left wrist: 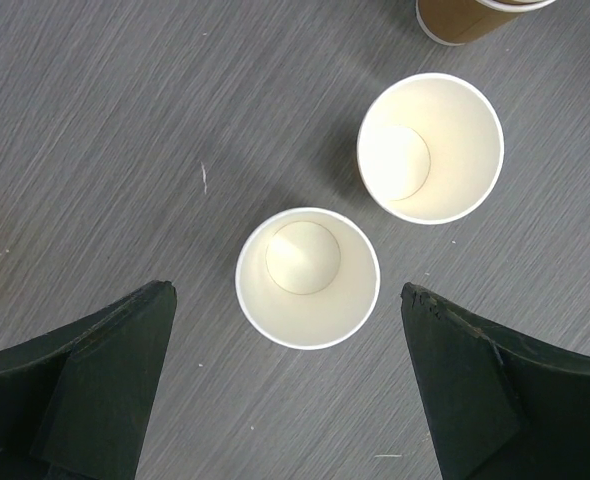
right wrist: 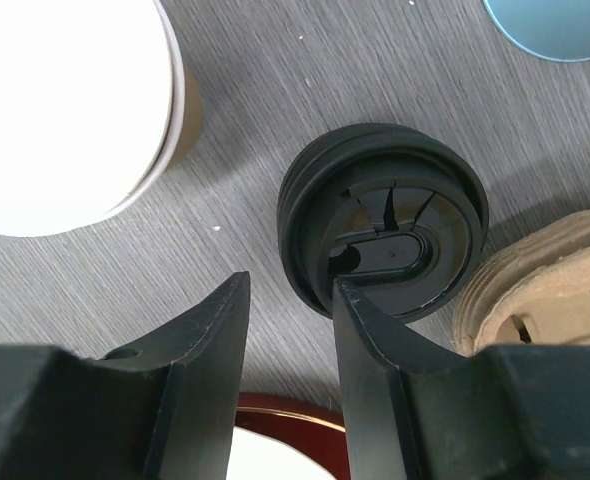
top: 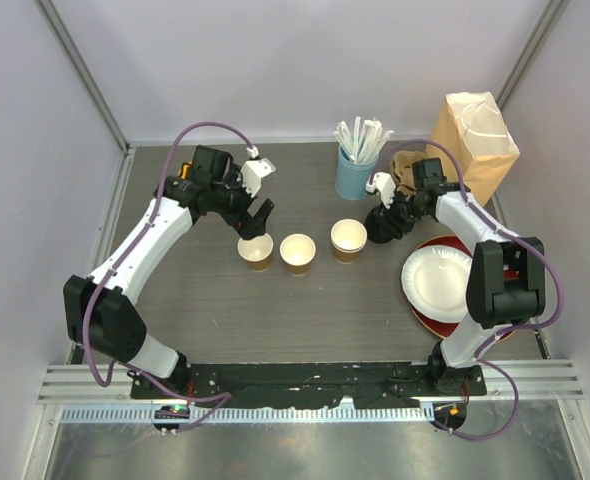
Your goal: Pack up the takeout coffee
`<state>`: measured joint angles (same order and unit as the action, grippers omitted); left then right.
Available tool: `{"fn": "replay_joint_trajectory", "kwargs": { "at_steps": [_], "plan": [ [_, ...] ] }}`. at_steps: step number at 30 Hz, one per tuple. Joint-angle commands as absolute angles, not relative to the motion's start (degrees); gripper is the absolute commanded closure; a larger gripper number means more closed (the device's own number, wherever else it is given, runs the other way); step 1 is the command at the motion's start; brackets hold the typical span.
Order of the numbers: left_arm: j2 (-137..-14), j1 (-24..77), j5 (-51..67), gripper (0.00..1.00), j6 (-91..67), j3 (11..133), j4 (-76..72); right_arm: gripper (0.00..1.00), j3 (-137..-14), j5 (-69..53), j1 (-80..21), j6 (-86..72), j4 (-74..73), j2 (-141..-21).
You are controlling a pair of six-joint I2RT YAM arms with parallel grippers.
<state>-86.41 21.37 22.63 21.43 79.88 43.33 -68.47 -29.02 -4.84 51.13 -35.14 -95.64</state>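
Three kraft-brown cups stand lidless in a row: left [top: 256, 251], middle [top: 297, 253], right [top: 348, 240]. My left gripper [top: 257, 222] hangs wide open over the left cup [left wrist: 308, 278], one finger on each side and touching nothing. The middle cup [left wrist: 430, 148] is just beyond it. A stack of black lids [right wrist: 383, 220] sits to the right of the right cup [right wrist: 65, 110]. My right gripper [right wrist: 290, 285] is low over the stack's near edge. One finger [right wrist: 375, 340] lies over the top lid, the other outside it, with a gap still between them.
A light-blue cup of wrapped straws [top: 356, 170] stands behind the lids. A pulp cup carrier [right wrist: 555, 290] lies right of the stack. At the back right stands a brown paper bag [top: 475, 140]. White plates on a red plate [top: 425, 322] lie at the near right.
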Motion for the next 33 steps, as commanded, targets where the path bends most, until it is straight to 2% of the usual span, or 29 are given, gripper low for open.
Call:
{"fn": "replay_joint_trajectory", "kwargs": {
  "at_steps": [1,18,21,22,24,27,33],
  "plan": [
    [-86.1,21.3,24.3,0.00,21.8,81.4,42.2,0.57,-71.8,-27.2,-5.5,52.6,-35.2,-96.1],
    [-86.0,21.3,27.1,0.00,22.3,81.6,43.1,0.62,-71.3,-22.2,-8.9,51.9,-31.8,-97.0],
    [-86.1,21.3,27.2,0.00,22.3,81.6,43.1,0.75,-71.7,-21.1,-9.4,51.5,-31.7,-97.6],
    [-86.1,21.3,27.2,0.00,22.3,81.6,43.2,0.83,-71.8,-20.7,-9.4,51.2,-31.7,-97.6],
    [-86.1,21.3,27.2,0.00,22.4,81.7,43.2,0.86,-71.9,-19.9,-9.5,50.6,-31.8,-97.2],
    [-86.2,21.3,27.5,0.00,22.4,81.6,43.2,0.97,-71.6,-19.9,-9.5,50.5,-32.3,-96.2],
    [-86.5,21.3,27.4,0.00,22.3,81.9,43.2,0.99,-73.3,-19.8,-9.6,48.7,-34.0,-94.9]
  ]
}}
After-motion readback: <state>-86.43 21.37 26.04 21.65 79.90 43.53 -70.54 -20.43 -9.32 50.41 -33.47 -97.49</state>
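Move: The right gripper is low over the near-left edge of the black coffee lids, whose middle lies some 4 cm ahead, 1 cm left and 2 cm below. The stacked cups stand about 10 cm to its left and 1 cm ahead, the blue straw bucket 14 cm ahead and 7 cm left, and the cardboard carrier 13 cm ahead and 7 cm right. From the left gripper the lids are about 28 cm right, 6 cm ahead and 12 cm lower. Ease the right gripper forward about 1.5 cm, with a slight drift left, staying low over the near-left rim of the lid stack and rolling the hand some 7 degrees so its left side drops. Then close the half-open fingers almost fully to pinch the lid rim between the tips. ##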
